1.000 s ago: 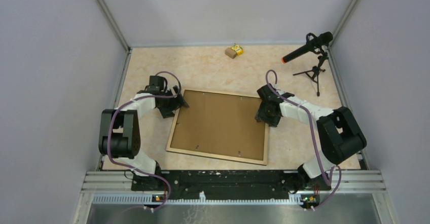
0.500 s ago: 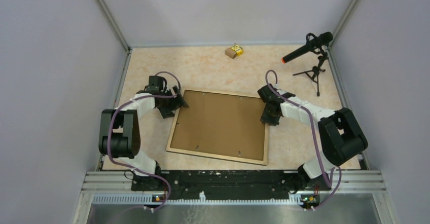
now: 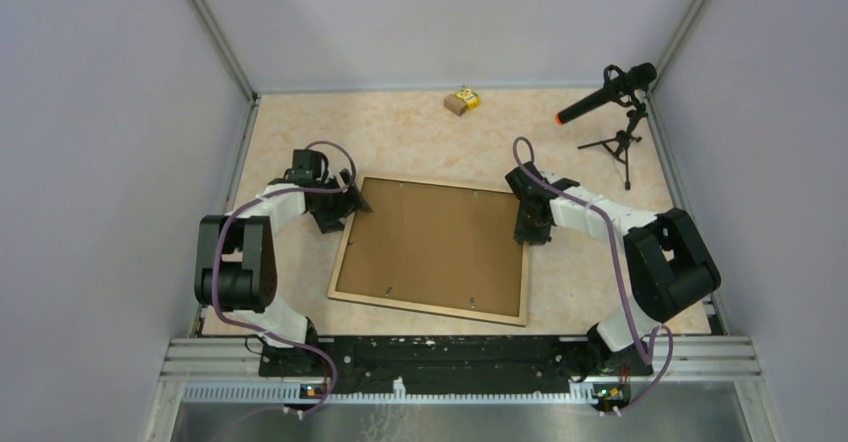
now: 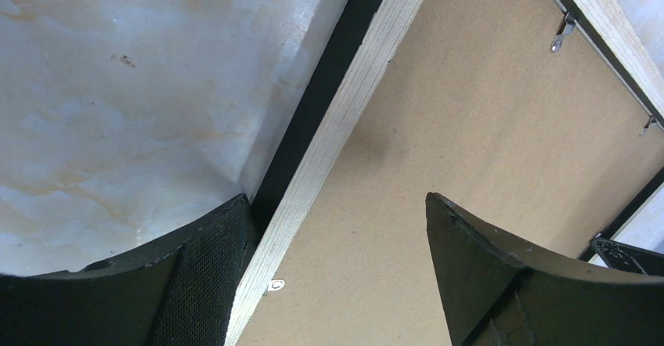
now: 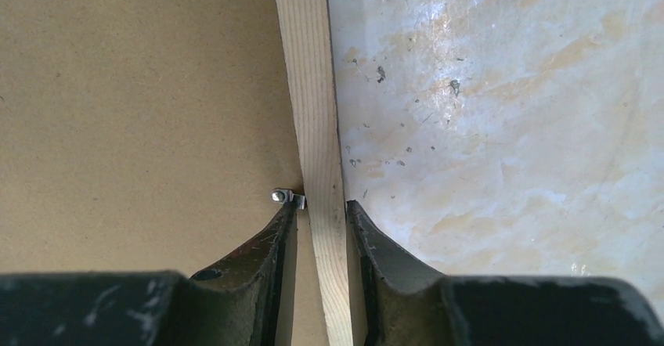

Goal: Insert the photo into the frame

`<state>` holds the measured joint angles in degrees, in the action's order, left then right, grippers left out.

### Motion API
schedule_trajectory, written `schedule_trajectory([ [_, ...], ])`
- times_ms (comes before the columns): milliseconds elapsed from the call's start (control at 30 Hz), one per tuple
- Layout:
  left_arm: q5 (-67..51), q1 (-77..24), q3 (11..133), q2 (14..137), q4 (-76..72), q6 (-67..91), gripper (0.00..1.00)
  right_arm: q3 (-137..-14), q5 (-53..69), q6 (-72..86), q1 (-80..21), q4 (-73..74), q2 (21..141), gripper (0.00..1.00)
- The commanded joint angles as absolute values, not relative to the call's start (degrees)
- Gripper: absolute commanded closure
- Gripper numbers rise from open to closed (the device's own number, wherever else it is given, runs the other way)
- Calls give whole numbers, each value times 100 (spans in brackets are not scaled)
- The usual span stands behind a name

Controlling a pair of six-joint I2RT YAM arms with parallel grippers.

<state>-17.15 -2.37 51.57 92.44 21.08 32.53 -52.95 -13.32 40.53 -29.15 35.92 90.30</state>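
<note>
The frame lies back-up on the table, its light-wood rim around a brown backing board. The photo is hidden. My left gripper is open at the frame's far left corner. In the left wrist view it straddles the wood rim, one finger outside the frame and one over the board. My right gripper is at the right rim. In the right wrist view its jaws are pinched on the wood rim, beside a small metal clip.
A microphone on a small tripod stands at the back right. A small brown and yellow box lies by the back wall. Grey walls close in both sides of the table.
The right gripper's jaws have narrowed onto the frame's right rim, and the wrist has shifted slightly toward the back. The left arm and the frame have not moved.
</note>
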Motion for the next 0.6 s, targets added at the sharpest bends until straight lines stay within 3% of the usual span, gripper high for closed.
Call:
schedule_trajectory([
  [0,-1956,-276,5014,9444,2047,3221,13,-5228,-1299,3736,-2962,3201,8946,73],
  [233,-2158,-264,4968,9470,1934,3214,9,-5410,-1272,3592,-2949,3187,8865,47],
  [567,-2121,-257,4946,9528,2026,3280,8,-5741,-1133,3368,-2760,2827,9340,25],
])
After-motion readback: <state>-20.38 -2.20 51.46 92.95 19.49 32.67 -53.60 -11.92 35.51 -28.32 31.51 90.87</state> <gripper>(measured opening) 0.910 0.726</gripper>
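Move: The right hand is shut across the frame's right rail, with the rail's metal clip about 1 cm to its left and 1 cm below. The frame's near right corner is some 18 cm back and level sideways; the closest far-rail clip lies about 9 cm ahead and 10 cm left. From the left hand, the left rail is roughly 2 cm left and 1 cm below, with its clip some 5 cm back and 1 cm left. The right fingers spread from their grip on the right rail and clip, letting go of both, while that hand eases forward about 2 cm, drifting slightly left over the backing. The left hand, still wide open with one finger against the left rail's outer side, nudges about 1 cm to the right, bearing on the rail. ##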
